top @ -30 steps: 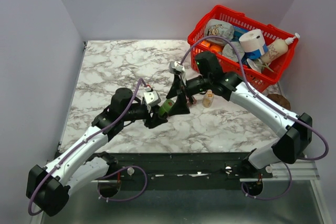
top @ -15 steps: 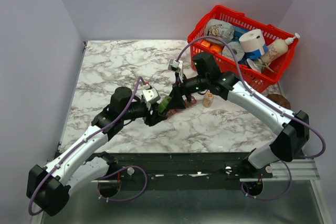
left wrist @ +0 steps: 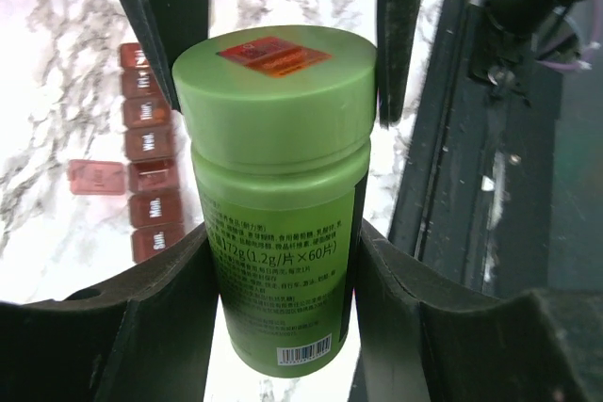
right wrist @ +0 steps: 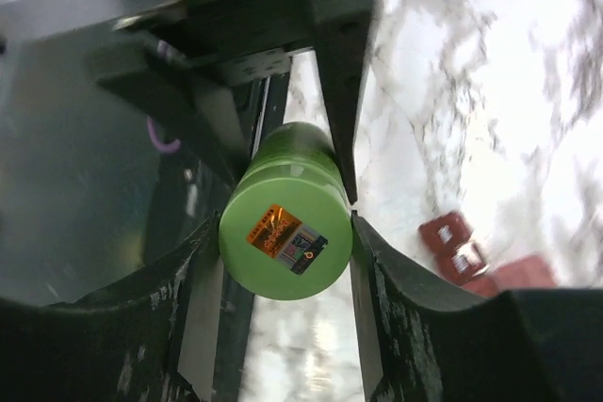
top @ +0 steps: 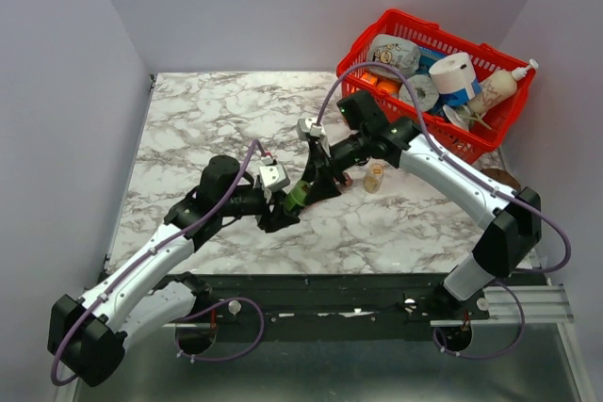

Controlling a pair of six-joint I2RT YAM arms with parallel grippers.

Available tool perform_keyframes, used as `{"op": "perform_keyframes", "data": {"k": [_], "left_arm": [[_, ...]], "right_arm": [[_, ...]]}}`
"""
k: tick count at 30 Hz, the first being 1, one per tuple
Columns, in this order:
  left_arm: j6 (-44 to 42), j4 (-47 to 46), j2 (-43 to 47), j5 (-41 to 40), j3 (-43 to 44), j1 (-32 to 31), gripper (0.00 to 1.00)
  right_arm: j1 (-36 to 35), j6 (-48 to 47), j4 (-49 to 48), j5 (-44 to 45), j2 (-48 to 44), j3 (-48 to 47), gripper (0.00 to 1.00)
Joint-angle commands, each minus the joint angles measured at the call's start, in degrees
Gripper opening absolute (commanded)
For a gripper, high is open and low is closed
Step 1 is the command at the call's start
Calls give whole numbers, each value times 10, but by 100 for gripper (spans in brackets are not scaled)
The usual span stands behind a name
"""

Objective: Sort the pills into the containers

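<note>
A green pill bottle (left wrist: 278, 204) with a green cap (right wrist: 285, 237) hangs over the marble table. My left gripper (left wrist: 283, 244) is shut on its body. My right gripper (right wrist: 285, 223) has come at it from the cap end, and both fingers press against the cap's sides. In the top view the two grippers meet at the bottle (top: 296, 197) near the table's middle. The containers, a reddish-brown strip of day-labelled cells (left wrist: 146, 152), lie on the table behind the bottle, with one lid flipped open (left wrist: 97, 177). No pills are in view.
A red plastic basket (top: 468, 145) full of household items stands at the back right. A small tan bottle (top: 375, 177) stands just right of the right gripper. A brown object (top: 499, 180) lies at the table's right edge.
My right gripper has moved left and down onto the bottle's cap, and its fingers have closed from wide open onto it. The left gripper has held the bottle still.
</note>
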State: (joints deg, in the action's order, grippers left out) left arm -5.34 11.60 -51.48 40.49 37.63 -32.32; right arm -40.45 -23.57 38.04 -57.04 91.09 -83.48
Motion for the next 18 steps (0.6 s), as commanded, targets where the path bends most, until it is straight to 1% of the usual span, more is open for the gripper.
{"op": "perform_keyframes", "data": {"k": [1, 2, 3, 4, 6, 7, 8, 9, 11, 12, 14, 15, 16, 17, 18], "left_arm": [[-35, 5, -2, 96, 31, 1, 0], [-34, 6, -7, 107, 32, 2, 0], [-29, 7, -12, 129, 33, 1, 0], [-27, 10, -19, 133, 35, 1, 0], [-24, 11, -23, 130, 38, 1, 0], [-25, 12, -21, 123, 37, 1, 0], [-25, 12, -19, 119, 36, 1, 0], [-27, 11, -16, 115, 33, 1, 0], [-26, 5, -5, 99, 30, 1, 0], [-27, 0, -1, 93, 24, 1, 0], [-19, -18, 9, 79, 17, 1, 0], [-17, -24, 9, 76, 11, 1, 0], [-16, -29, 11, 73, 10, 1, 0], [-13, -36, 11, 69, 8, 1, 0], [-10, -38, 11, 69, 8, 1, 0]], "right_arm": [[-10, -505, 353, -153, 41, -82, 33], [-10, -668, 409, -140, 67, -111, 33], [-10, -688, 448, -134, 81, -124, 33], [-10, -688, 448, -135, 93, -137, 34], [-10, -656, 424, -125, 113, -163, 34], [-10, -642, 408, -121, 113, -164, 35], [-10, -597, 388, -109, 111, -161, 36], [-10, -581, 356, -103, 102, -150, 39], [-11, -542, 331, -85, 88, -133, 43], [-10, -526, 300, -80, 81, -108, 51], [-10, -497, 279, -77, 57, -84, 63], [-10, -482, 254, -79, 46, -72, 78], [-10, -461, 234, -81, 29, -48, 84], [-10, -419, 217, -84, 20, -39, 88], [-10, -402, 190, -85, 11, -32, 95]]}}
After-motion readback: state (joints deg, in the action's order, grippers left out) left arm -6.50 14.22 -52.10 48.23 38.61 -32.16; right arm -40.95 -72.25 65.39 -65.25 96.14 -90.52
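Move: Between the right hand's pads already sits the green bottle's cap. That cap lies about 3 cm ahead of the left hand point, 3 cm to its right and 4 cm above, with the left fingers round the bottle's body. On the table nearly 20 cm below the right hand lies the brown pill strip, its middle some 5 cm ahead and 3 cm to the right; the small jar stands about 7 cm ahead and 19 cm to the right. Twisting the gripped cap some 30 degrees, counter-clockwise as seen from the right hand looking onto the cap, the right hand drifts back about 2 cm; it then spreads its fingers to release the cap, easing another centimetre back and slightly right and down. The left keeps its hold on the bottle, moving about 2 cm back as well and turning slightly clockwise. ##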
